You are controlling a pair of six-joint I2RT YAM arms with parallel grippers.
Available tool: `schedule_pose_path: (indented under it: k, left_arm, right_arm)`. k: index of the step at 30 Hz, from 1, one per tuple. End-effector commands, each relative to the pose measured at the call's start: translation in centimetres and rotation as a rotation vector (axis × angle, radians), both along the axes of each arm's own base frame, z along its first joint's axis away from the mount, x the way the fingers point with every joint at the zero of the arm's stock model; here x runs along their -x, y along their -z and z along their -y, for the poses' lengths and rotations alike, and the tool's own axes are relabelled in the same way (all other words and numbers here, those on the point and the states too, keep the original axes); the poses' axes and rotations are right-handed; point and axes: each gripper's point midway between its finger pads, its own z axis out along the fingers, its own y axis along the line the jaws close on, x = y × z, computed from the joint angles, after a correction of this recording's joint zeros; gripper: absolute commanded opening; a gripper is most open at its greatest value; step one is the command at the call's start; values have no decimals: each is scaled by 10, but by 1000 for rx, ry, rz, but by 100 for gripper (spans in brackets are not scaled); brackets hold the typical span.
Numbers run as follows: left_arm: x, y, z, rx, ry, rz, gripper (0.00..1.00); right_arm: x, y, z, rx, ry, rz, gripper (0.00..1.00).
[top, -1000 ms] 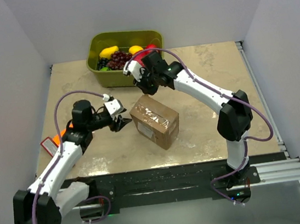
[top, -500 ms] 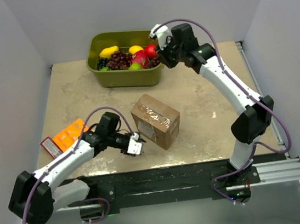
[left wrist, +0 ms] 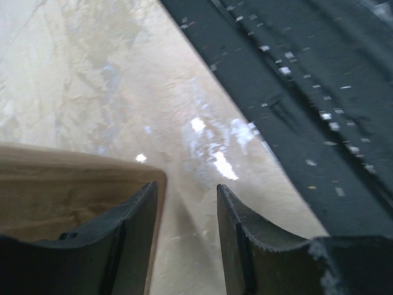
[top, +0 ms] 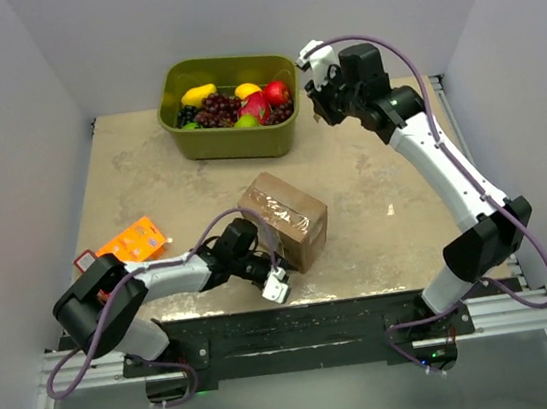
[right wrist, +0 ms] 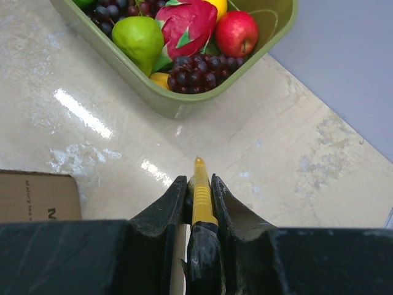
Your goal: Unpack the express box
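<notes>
The express box [top: 284, 220], a brown taped carton, sits mid-table; its corner shows in the left wrist view [left wrist: 55, 190] and its edge in the right wrist view [right wrist: 37, 196]. My left gripper [top: 264, 263] lies low at the box's near-left side, close to the table's front edge. Its jaws [left wrist: 187, 186] are open with only bare table between them, and the left finger [left wrist: 132, 233] is right beside the box corner. My right gripper [top: 322, 97] hovers to the right of the bin, shut [right wrist: 199, 181] on a slim yellow cutter [right wrist: 201, 193] pointing forward.
An olive-green bin [top: 234, 134] with fruit stands at the back, with its rim [right wrist: 184, 104] just ahead of the right gripper. A flat orange package [top: 132, 240] lies at the left. The black front rail [left wrist: 307, 92] runs close by the left gripper.
My left arm swung from the box's left side round to its near side by the front edge. My right arm drew up and away from the box's far end toward the right, still holding the cutter.
</notes>
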Motion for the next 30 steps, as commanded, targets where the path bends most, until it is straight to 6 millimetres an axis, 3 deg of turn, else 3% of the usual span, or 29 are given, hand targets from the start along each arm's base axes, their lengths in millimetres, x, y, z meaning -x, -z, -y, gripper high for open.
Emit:
schedule_pose_path:
  k: [1, 11, 16, 17, 18, 22, 23, 26, 30]
  left_arm:
    - [-42, -29, 24, 101, -107, 142, 48]
    - [-89, -22, 41, 134, -330, 140, 51]
    - [-79, -22, 38, 102, -309, 79, 52]
    - [-71, -36, 38, 117, -272, 69, 52]
    - [-63, -26, 24, 58, -255, 29, 52]
    - [-27, -40, -21, -14, -157, -40, 52]
    - [-24, -33, -42, -67, -181, -84, 52]
    - [-22, -44, -73, -90, -235, -91, 52]
    - [-38, -61, -91, -60, -421, -119, 54]
  right_arm:
    - [11, -28, 16, -20, 43, 69, 0]
    - [8, -31, 31, -30, 71, 82, 0]
    - [3, -33, 24, -64, 36, 60, 0]
    - [4, -42, 18, -88, -4, 67, 0]
    - [7, -44, 16, -90, -26, 59, 0]
    - [10, -72, 1, -133, -131, 89, 0]
    - [14, -74, -9, -158, -189, 77, 0]
    - [21, -81, -18, -182, -259, 48, 0]
    - [31, -95, -27, -268, -312, 40, 0]
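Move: The left hand, part open and low, is right beside the cardboard box's nearest corner; the box's middle is about 9 cm ahead, straight on and 3 cm higher. From that hand the green bin stands some 35 cm ahead and 8 cm left, the orange tray 10 cm ahead and 34 cm left. The right hand, already gripping the yellow knife, has the box about 19 cm back, 10 cm left and 27 cm below. Fingers pointing to the right and down, the left hand sweeps about 7 cm forward and slightly right against the near corner of the box, turning some 15 degrees counter-clockwise to swing it round, then pulls away to the left by about 9 cm while rising, its fingers still part open. The right hand keeps its grip on the knife up in the air, drifts about 3 cm to the right, then swings back left and climbs roughly 6 cm with a counter-clockwise turn. ##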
